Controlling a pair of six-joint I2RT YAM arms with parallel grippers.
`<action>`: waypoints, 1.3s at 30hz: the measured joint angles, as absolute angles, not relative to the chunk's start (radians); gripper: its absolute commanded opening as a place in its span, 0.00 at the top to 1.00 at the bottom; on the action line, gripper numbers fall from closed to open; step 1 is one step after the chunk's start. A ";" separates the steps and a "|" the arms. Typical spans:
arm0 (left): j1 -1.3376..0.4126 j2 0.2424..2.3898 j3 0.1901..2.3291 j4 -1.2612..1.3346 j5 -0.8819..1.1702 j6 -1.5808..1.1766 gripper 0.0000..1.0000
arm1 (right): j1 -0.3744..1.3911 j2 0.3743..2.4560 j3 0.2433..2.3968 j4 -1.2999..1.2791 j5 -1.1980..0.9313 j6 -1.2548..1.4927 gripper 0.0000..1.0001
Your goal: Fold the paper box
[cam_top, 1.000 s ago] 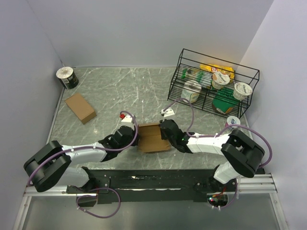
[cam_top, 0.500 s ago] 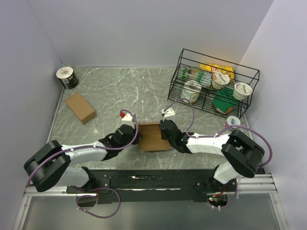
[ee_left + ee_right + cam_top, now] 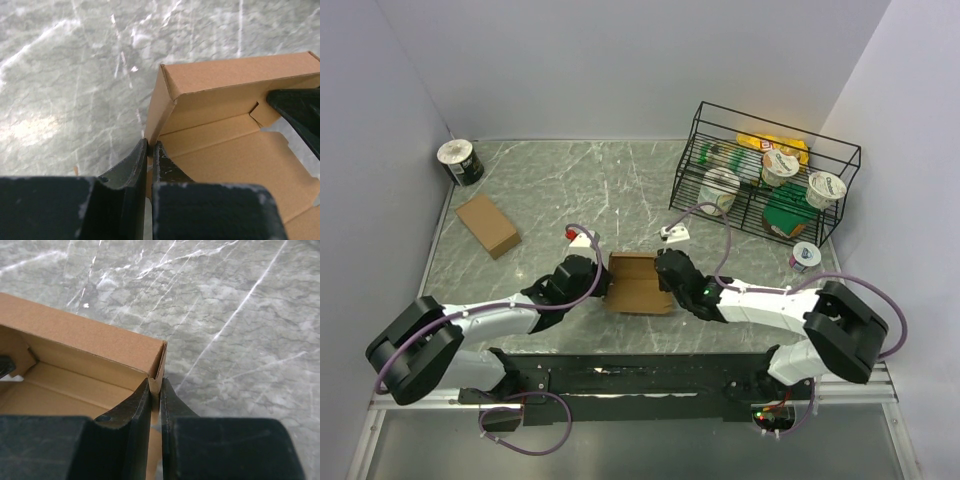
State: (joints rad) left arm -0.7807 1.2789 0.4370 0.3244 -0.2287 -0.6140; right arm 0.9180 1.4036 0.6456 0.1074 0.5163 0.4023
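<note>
The paper box (image 3: pixel 636 285) is a plain brown cardboard piece, partly folded, with its far wall and both side walls raised, lying low between my two arms. My left gripper (image 3: pixel 604 284) is shut on the box's left side wall; in the left wrist view the fingers (image 3: pixel 151 145) pinch that thin wall (image 3: pixel 159 115) at its near corner. My right gripper (image 3: pixel 666 279) is shut on the right side wall; in the right wrist view its jaws (image 3: pixel 155 385) clamp the cardboard edge of the box (image 3: pixel 95 340). The right finger (image 3: pixel 300 110) shows inside the box in the left wrist view.
A second, fully formed brown box (image 3: pixel 488 225) lies at the left. A round can (image 3: pixel 460 162) stands in the far left corner. A black wire rack (image 3: pixel 765 175) with yogurt cups and packets stands at the far right, and one cup (image 3: pixel 805 256) sits on the table before it.
Both grippers, still clamped on the box, have shifted it slightly away from the bases. The right arm's elbow has swung right.
</note>
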 measured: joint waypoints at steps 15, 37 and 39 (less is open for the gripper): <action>-0.775 1.232 0.409 0.382 -0.167 -0.614 0.83 | 0.919 1.313 0.629 0.044 0.522 0.436 1.00; -0.734 1.263 0.274 0.634 0.005 -0.612 0.24 | 0.905 1.388 0.582 0.087 0.506 0.393 1.00; -0.734 1.294 0.277 0.652 0.015 -0.608 0.27 | 0.905 1.390 0.582 0.096 0.494 0.392 1.00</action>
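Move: Both my hands already pinch the paper box, about 12 cm apart, by the side flaps at the ends of its standing far wall. From my left hand the box's middle lies about 6 cm right, 1 cm back and 3 cm below, with the far wall's middle 3 cm ahead and 6 cm right. The brown carton is some 26 cm left and 12 cm ahead. From my right hand the box's middle is 6 cm left, 1 cm back and 3 cm below. I lift the box about 1.5 cm with both hands, then open my left fingers wide to let go of its left flap. My left hand backs away about 2 cm and sinks 2 cm, rolling its left side down and turning clockwise, roughly 10 degrees each. My right hand keeps its pinch and swings the box down nearly 4 cm and to the right, easing back left a little at the end. ##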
